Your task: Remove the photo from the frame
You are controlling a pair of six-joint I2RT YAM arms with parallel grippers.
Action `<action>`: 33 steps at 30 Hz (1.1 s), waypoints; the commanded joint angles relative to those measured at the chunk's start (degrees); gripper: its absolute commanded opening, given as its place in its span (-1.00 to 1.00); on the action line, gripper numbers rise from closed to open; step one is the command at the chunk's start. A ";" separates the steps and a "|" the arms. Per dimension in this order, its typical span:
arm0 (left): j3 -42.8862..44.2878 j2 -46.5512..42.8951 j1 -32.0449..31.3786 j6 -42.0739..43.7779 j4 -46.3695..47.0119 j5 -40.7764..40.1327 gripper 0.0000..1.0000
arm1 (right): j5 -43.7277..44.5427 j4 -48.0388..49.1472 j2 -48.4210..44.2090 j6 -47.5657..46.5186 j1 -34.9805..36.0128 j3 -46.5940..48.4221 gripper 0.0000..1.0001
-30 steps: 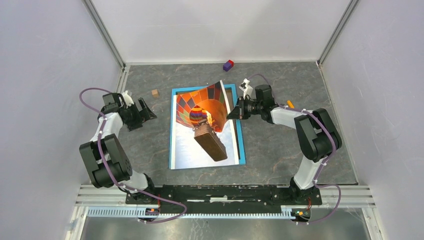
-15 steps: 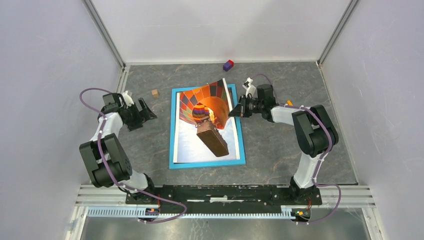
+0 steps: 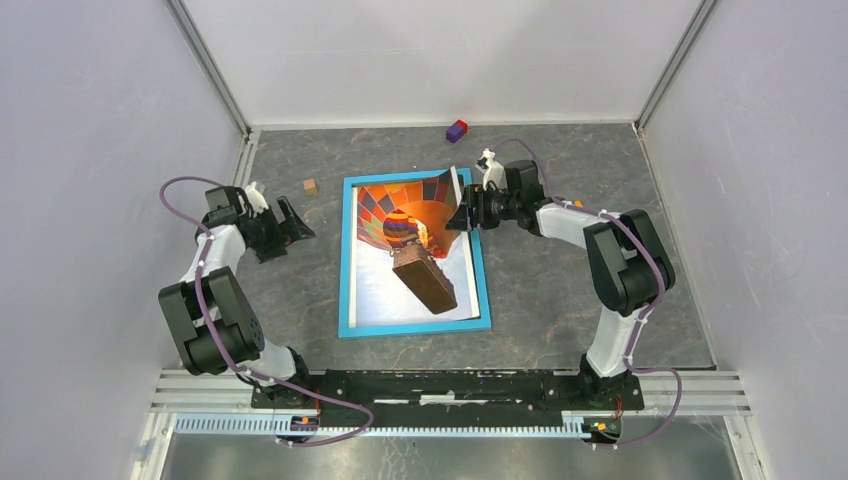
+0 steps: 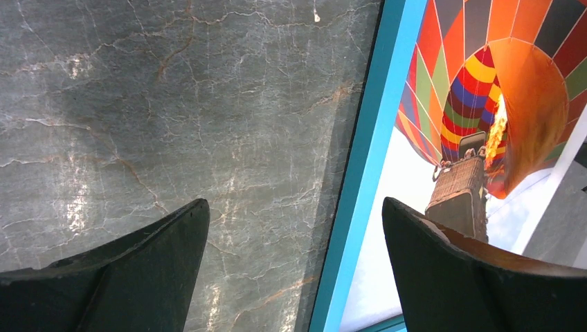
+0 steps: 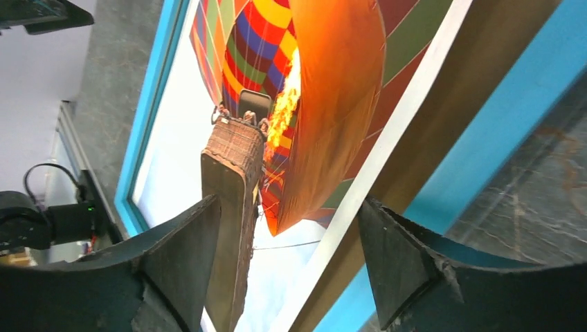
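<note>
The frame (image 3: pixel 345 262), bright blue, lies flat in the middle of the table. On it rests the photo (image 3: pixel 400 240) of a hot-air balloon, its far right corner curled upward. My right gripper (image 3: pixel 462 213) is at that raised corner and stands open. In the right wrist view the photo's white edge (image 5: pixel 387 145) runs between the right gripper's (image 5: pixel 291 221) spread fingers, above a brown board and the frame's blue border (image 5: pixel 498 131). My left gripper (image 3: pixel 300 225) is open over bare table left of the frame; the left gripper (image 4: pixel 294 228) sees the frame's border (image 4: pixel 367 159) and the photo (image 4: pixel 477 90).
A purple and red block (image 3: pixel 456 130) lies at the back near the wall. A small wooden cube (image 3: pixel 310 186) sits left of the frame's far left corner. White walls close in the table on three sides.
My right gripper was shut on the photo's far right edge and has opened. The photo shifted right and settled back inside the blue border, its curl lower. The left arm stayed put.
</note>
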 commanded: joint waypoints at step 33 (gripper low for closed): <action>15.57 -7.64 -17.81 21.18 -16.41 -12.82 1.00 | 1.45 -25.80 -33.85 -47.43 -33.28 -12.10 0.96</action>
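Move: The photo lies in its frame with its right edge still lifted between the right hand's parting fingers; its middle is about 12 cm left, 9 cm back and 6 cm below, the frame's centred with it. The yellow screwdriver lies some 28 cm to the right, level ahead, 8 cm down; the purple-red block about 20 cm ahead, 2 cm left, 7 cm down. From the left hand the photo's middle is some 26 cm right, 3 cm back and 7 cm below. The right fingers, already part open, spread fully and come free of the photo's right edge; the hand swings off some 25 cm to the right over the bare table, arching up about 14 cm and sinking 5 again, its fingers turning from leftward towards forward. The empty, open left hand soon rises some 16 cm, then drops a little as it shifts right, turning clockwise. ##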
